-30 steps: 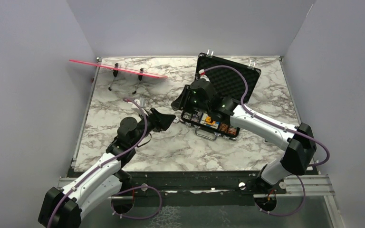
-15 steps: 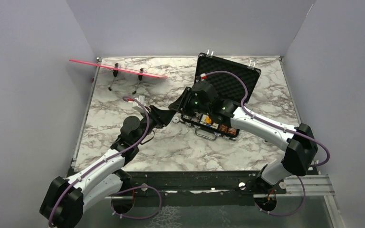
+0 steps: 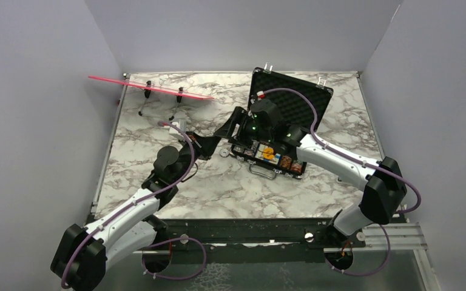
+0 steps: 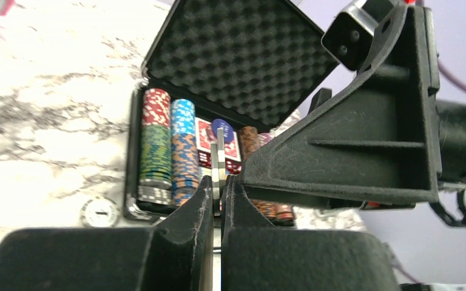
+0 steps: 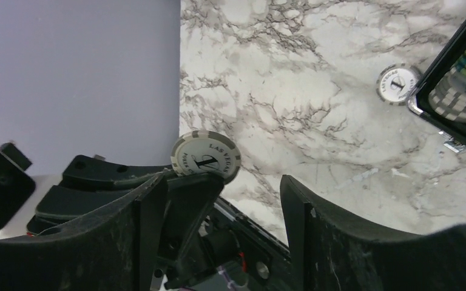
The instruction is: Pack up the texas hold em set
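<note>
The black case [image 3: 301,171] of the texas hold em set lies open at centre table, its foam lid [image 3: 291,102] raised. Rows of multicoloured chips [image 4: 158,145] and red card decks fill it. My left gripper [image 3: 211,143] [image 4: 217,182] is shut on a white and grey poker chip [image 5: 205,156], which shows edge-on in the left wrist view. My right gripper [image 3: 229,128] [image 5: 223,182] stands open, with its fingers [image 4: 352,151] on either side of the left fingertips and not touching the chip. A second white chip [image 3: 224,153] [image 5: 398,84] lies on the marble beside the case's left corner.
A pink strip on wire legs [image 3: 151,88] stands at the back left. A small pale camera is mounted on the left wrist. Grey walls enclose the table on three sides. Both arms meet just left of the case.
My left gripper has moved slightly forward to meet the right gripper and has shut on the chip. The right jaws have spread apart, letting the chip go.
</note>
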Controlling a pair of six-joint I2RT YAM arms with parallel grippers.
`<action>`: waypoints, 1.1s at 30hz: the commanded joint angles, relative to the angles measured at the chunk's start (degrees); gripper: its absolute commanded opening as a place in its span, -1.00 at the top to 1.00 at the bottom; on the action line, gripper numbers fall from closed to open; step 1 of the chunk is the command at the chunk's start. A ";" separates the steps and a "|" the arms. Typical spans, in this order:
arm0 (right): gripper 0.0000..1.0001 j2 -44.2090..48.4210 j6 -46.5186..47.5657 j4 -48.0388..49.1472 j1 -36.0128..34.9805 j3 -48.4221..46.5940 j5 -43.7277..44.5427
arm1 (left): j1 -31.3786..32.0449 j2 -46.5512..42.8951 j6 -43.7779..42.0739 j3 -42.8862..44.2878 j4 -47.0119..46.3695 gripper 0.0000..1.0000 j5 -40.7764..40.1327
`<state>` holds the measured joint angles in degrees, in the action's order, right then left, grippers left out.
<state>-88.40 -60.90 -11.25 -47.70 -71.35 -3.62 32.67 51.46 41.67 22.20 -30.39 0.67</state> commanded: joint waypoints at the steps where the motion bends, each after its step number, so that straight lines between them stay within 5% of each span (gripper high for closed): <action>1: -0.43 2.61 8.38 2.02 4.94 1.40 -8.02 | 0.12 -0.81 -16.20 2.66 1.09 1.00 1.49; 9: -0.39 7.13 15.45 -1.36 15.16 7.82 -14.80 | 0.09 0.49 -50.18 6.09 10.25 1.00 28.14; 15: -0.35 9.97 14.68 -2.47 17.67 13.32 -14.33 | 0.12 12.90 -78.55 18.78 34.08 1.00 41.73; 27: -0.34 22.21 12.64 -9.19 17.86 22.61 -4.95 | 0.04 36.92 -100.74 39.23 53.81 1.00 31.67; 33: -0.34 25.07 10.95 -8.51 17.83 26.23 -5.77 | 0.03 43.96 -101.97 45.19 58.83 1.00 28.82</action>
<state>-64.64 -48.47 -18.92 -30.26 -46.68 -10.55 32.71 92.86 -55.64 64.27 22.72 31.75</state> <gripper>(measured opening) 0.671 0.036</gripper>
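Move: My left hand already holds the grey-white chips. The empty near end of the case's leftmost chip row lies about 9 cm to its right, 3 cm ahead and 16 cm below. A loose chip sits on the table some 6 cm left of that slot and roughly level with it; the orange blind button is about 11 cm right of the slot, and the case handle 9 cm right of it and 10 cm nearer me. For my right hand, the slot is about 4 cm right, 3 cm ahead and 16 cm down. Still pinching the chips, I swing my left wrist through about 95 degrees so the level fingers tip down and point right. The hand draws back slightly at first, then sinks some 12 cm and goes 6 cm right, coming forward towards the slot at the row's near end. My open right hand pulls clear, about 16 cm right over the case, going forward a little and then back while sinking 6 cm. ##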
